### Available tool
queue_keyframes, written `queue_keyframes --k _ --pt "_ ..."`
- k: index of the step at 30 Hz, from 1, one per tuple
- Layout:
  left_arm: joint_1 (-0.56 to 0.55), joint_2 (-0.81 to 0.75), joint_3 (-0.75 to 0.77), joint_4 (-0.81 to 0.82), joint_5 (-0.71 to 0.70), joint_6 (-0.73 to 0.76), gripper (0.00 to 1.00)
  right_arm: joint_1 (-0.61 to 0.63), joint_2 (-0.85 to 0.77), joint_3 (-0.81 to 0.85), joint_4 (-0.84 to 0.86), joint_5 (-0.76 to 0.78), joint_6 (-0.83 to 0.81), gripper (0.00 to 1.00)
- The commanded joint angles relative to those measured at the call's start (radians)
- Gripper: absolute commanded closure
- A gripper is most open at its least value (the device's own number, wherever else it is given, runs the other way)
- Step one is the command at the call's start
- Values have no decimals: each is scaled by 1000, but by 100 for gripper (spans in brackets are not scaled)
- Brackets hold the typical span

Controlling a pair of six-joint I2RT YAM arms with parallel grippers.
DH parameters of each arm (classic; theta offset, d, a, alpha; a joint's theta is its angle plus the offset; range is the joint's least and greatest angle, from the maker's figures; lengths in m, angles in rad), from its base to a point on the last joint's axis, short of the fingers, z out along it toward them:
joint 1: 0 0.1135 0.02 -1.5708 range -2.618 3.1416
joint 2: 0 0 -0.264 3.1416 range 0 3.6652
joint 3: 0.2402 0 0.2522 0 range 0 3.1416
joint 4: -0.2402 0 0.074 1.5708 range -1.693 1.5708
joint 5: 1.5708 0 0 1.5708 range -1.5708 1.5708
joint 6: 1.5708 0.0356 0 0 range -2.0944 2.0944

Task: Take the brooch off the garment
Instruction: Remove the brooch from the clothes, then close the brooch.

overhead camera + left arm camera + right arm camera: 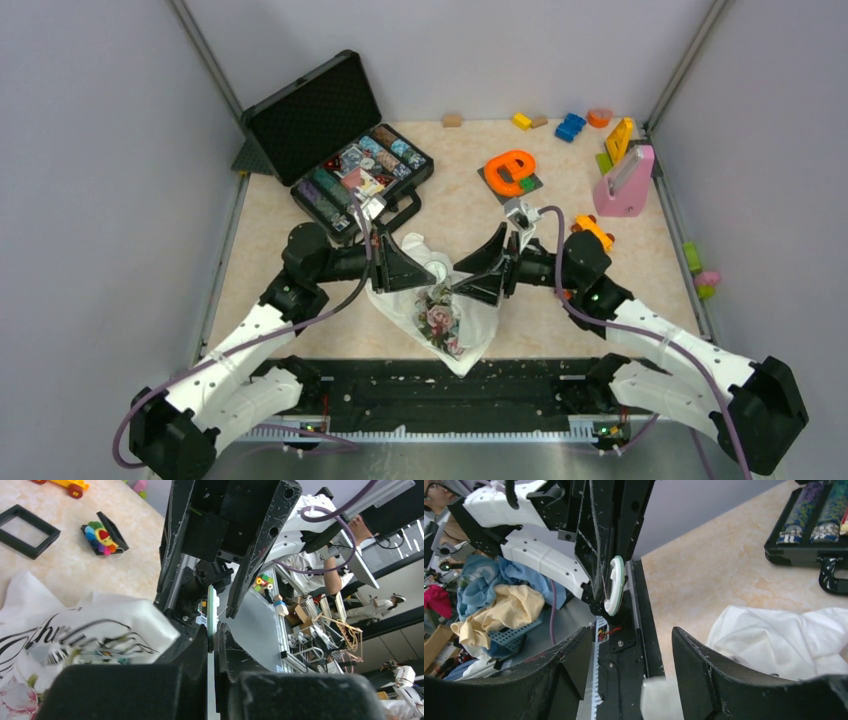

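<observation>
A small flower of coloured beads lies on the table against a black piece, apart from the garment. The garment (pixel 447 322), a white T-shirt with a floral print and dark lettering (pixel 75 630), is bunched under both grippers. My left gripper (pixel 215 630) is shut on the brooch, a thin white and green disc (pixel 615 585), held edge-up above the shirt (pixel 437 268). My right gripper (pixel 631 635) faces it, open; a blurred white bit of cloth (pixel 661 695) shows low between its fingers. White shirt folds (pixel 784 640) lie to its right.
An open black case of poker chips (pixel 340 150) stands at the back left. An orange letter e (pixel 510 170), a pink stand (pixel 625 185), an orange toy car (pixel 592 232) and small blocks (pixel 570 126) sit at the back right. A black square frame (pixel 27 530) lies near the small coloured flower.
</observation>
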Motion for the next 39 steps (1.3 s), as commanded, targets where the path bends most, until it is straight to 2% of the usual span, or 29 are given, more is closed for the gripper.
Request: queue_keyframes --k 1,22,29,36,39 --pt "3 6 -1 155 69 -62 100 2 9 25 158 -17 53 39" --pt "2 29 -6 146 83 -32 100 69 122 98 238 -12 83 49" --pt "2 25 -6 146 96 -28 100 74 143 121 199 19 80 64" --pt "2 21 -12 140 113 -2 100 74 143 119 183 51 89 72" --pt "-2 19 -15 135 126 19 100 75 155 146 118 61 88 77"
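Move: The brooch, a round badge, is already pinched in the left fingertips, its middle about 2 cm right of that hand's point and level with it. From the open right hand it is roughly 3 cm left and 2 cm above, straight ahead 0. The garment hangs loose below, some 4 cm left, 9 cm back and 20 cm down from the right hand; the open case is about 19 cm left and 19 cm forward of the right hand. Leftward and up, about 3 cm and 2 cm, the right hand eases towards the brooch, rising with small dips, its left side tilting up about 5 degrees, while its fingers narrow from over half open to about a quarter, one either side of the badge. The left hand keeps its pinch on the brooch and stays nearly in place; whether the right fingers touch the badge can't be told. ##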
